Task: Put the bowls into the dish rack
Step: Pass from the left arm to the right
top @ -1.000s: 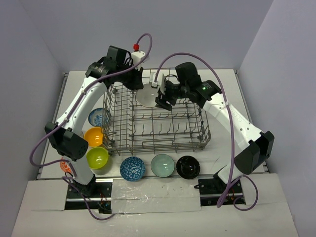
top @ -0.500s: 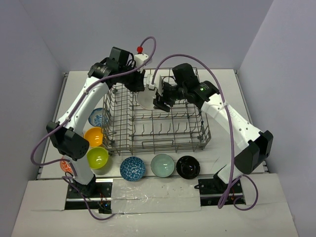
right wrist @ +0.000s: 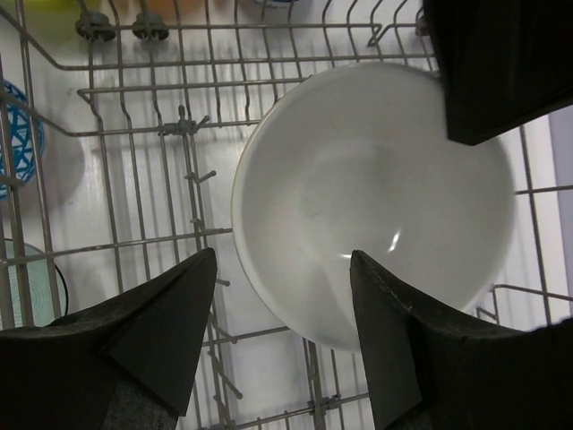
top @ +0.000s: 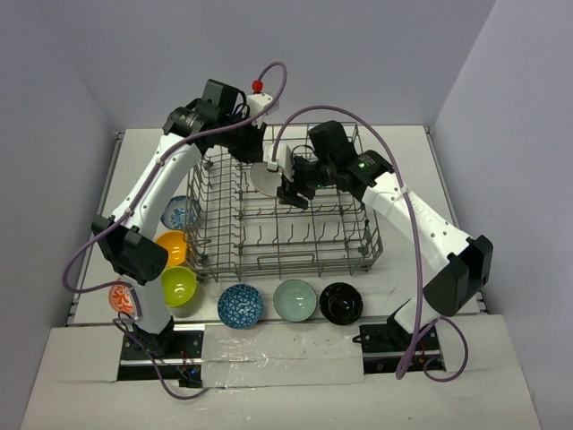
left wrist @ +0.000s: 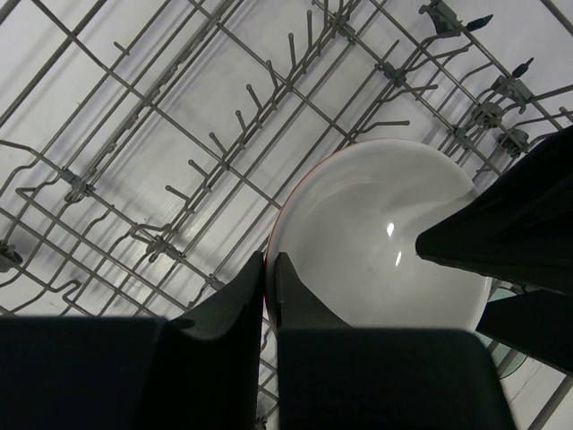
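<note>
The grey wire dish rack [top: 354,235] stands mid-table. Over its far left part hangs a white bowl [top: 266,179] with a thin red rim, tilted on edge. My left gripper [top: 260,163] is shut on its rim. In the left wrist view the two fingers [left wrist: 235,309] pinch the rim of the white bowl [left wrist: 376,233] above the rack's tines [left wrist: 233,125]. My right gripper [top: 290,188] is open right beside the bowl. In the right wrist view the lower rim of the white bowl [right wrist: 376,179] lies between its spread fingers [right wrist: 179,305], not clamped.
Outside the rack's left side lie a blue-patterned bowl [top: 177,213], an orange one [top: 168,248], a lime green one [top: 177,286] and a red-and-white one [top: 120,298]. Along its front sit a blue-patterned bowl [top: 240,305], a pale teal bowl [top: 295,299] and a black bowl [top: 341,303].
The left arm has swung a little to the right with the white bowl still held. My right gripper has moved down a little beside the bowl, staying open.
</note>
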Available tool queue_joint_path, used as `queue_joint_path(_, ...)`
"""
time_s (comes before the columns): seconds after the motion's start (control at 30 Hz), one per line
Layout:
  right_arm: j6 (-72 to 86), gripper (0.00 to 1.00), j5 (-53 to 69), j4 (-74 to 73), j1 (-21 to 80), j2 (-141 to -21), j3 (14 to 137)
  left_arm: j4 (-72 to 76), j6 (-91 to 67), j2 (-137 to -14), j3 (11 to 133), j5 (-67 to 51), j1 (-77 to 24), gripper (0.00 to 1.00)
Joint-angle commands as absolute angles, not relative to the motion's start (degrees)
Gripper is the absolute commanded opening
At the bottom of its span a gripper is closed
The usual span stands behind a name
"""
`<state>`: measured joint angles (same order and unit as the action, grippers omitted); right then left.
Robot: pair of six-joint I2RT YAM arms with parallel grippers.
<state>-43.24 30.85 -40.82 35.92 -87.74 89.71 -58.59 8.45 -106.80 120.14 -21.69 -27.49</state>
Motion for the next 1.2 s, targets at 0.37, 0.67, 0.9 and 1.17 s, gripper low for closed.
queue_joint_path(0.37, -43.86, 0.54, 28.56, -39.29, 37.00, -88.33, 88.85, -59.77, 9.75, -104.94, 123.93, -24.17, -27.77, 0.00)
queue_joint_path(0.67, -43.07, 0.41, 27.42, -38.32, 37.09, -89.21, 88.95, -60.12, 9.67, -104.50, 123.93, -24.61, -27.77, 0.00)
queue_joint_path(0.9, -42.71, 0.28, 27.25, -37.88, 37.09, -89.12, 88.68, -60.03, 10.28, -104.24, 123.05, -23.73, -27.77, 0.00)
queue_joint_path(1.17, -42.54, 0.00, 26.72, -37.71, 37.18, -88.95, 88.59, -58.19, 9.67, -104.06, 120.77, -23.12, -27.77, 0.00)
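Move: Just off the right fingertips, which stand open around its near-right rim, the white bowl's middle lies about 4 cm ahead, 4 cm to the left and 3 cm below. The left fingers, already pinching the bowl's far-left rim, are some 7 cm ahead of the right hand, 7 cm to its left and about level; from them the bowl's middle is 4 cm back, 5 cm right and 3 cm down. The dish rack's middle is almost straight under the right hand, about 20 cm down. Sinking about 1.5 cm to straddle the white bowl's near-right rim, the right hand then closes its fingers most of the way, one inside the bowl and one outside, while easing about 1 cm left and slightly back, so that they begin to pinch the rim. The left hand rises about 1 cm early on, then all but stays, keeping its pinch on the far-left rim. ##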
